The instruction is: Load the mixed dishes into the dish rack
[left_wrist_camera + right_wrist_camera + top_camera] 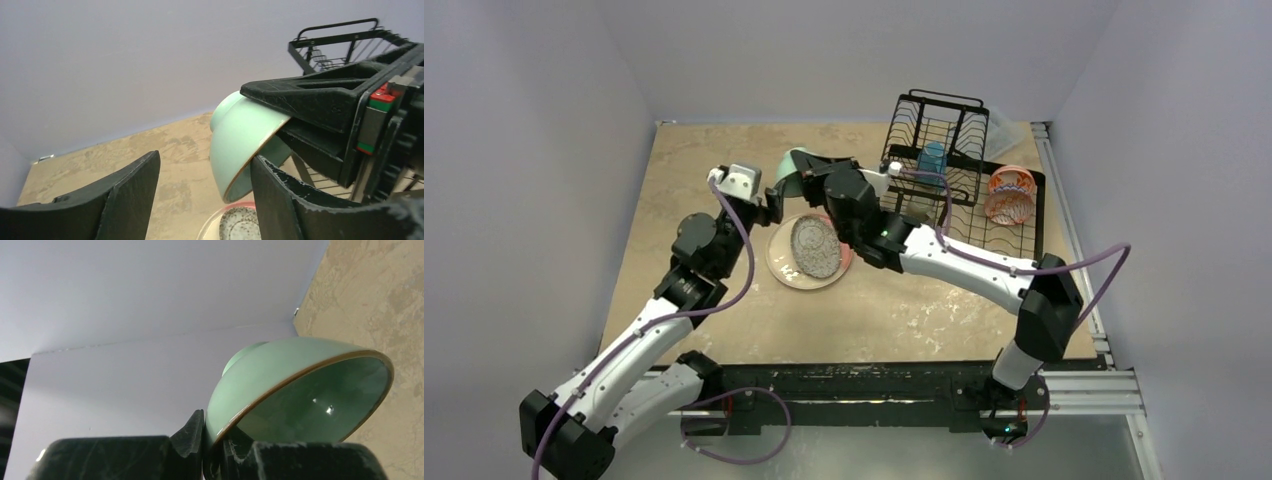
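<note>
The teal bowl (794, 164) hangs tilted on its side above the table, left of the dish rack (1024, 240). My right gripper (814, 181) is shut on the teal bowl's rim (300, 385), one finger inside and one outside (212, 432). My left gripper (205, 165) stands open, its fingers wide apart, the bowl (240, 145) just beside its right finger (280, 200). Below lies the cream-and-pink plate (779, 268) with the grey speckled oval dish (816, 247) on it. A blue cup (931, 160) and a red-orange patterned bowl (1010, 195) sit in the rack.
The rack (340, 45) stands at the far right of the table, close to the right wall. The plate (215, 227) and speckled dish (240, 225) lie below and to the right of the left gripper. An aluminium rail (1064, 200) runs along the table's right edge.
</note>
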### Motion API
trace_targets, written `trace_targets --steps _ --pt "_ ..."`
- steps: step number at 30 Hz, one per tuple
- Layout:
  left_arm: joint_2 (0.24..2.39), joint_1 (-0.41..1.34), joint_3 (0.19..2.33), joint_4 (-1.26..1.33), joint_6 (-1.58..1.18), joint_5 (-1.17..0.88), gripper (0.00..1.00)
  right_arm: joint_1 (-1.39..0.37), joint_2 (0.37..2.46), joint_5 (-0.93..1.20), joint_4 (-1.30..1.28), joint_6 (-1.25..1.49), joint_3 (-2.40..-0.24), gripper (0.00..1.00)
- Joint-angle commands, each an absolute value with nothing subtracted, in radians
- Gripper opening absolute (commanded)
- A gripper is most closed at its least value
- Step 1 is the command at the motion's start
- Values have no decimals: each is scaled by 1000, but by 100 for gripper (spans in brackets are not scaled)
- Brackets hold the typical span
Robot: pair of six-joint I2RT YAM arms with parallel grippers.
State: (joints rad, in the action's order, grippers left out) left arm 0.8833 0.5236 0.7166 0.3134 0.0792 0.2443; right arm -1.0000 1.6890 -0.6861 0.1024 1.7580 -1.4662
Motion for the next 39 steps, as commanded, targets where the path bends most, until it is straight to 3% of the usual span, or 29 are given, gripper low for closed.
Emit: trace_targets --steps 1,6,9,13,18,24,27,30,39 --pt "801 522 746 382 62 126 68 -944 1544 -640 415 1553 -1359 0" --pt "781 521 824 214 40 120 70 -800 1439 -335 656 1422 -1207 0" --pt "808 517 865 142 18 150 69 -745 1355 -183 596 1287 -1216 0" --pt "842 482 878 120 -57 154 69 -735 1215 -132 530 1058 -1189 0" --pt "922 398 946 10 -209 151 74 -734 1032 -304 235 849 -1200 0" --pt "1070 326 1095 -188 -395 173 81 -733 869 -715 -74 630 -1207 0" --pt "1083 313 1090 -166 -443 164 84 -734 830 -906 -172 549 -1226 0" --pt "1048 313 1034 -93 -460 183 93 -709 817 -1040 -237 484 -1230 0" --pt "990 304 980 -49 -400 83 100 -373 842 -777 -265 541 -1118 0"
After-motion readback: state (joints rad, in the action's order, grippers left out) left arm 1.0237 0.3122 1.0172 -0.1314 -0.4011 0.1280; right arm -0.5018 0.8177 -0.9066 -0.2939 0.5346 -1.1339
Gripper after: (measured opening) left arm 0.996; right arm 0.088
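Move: The right hand already pinches the green bowl; the red bowls at the dish rack's right end, where it is being taken, lie about 47 cm right, 14 ahead and 31 below. The blue mug is some 30 cm right and 20 ahead of the hand, the grey mug 26 right and 9 ahead, both similarly low. From the left hand, the red bowls are roughly 55 cm right, 15 ahead and 28 below. Right hand arcs the still-pinched green bowl some 40 cm right towards the red bowls, rolling; left opens wide. ##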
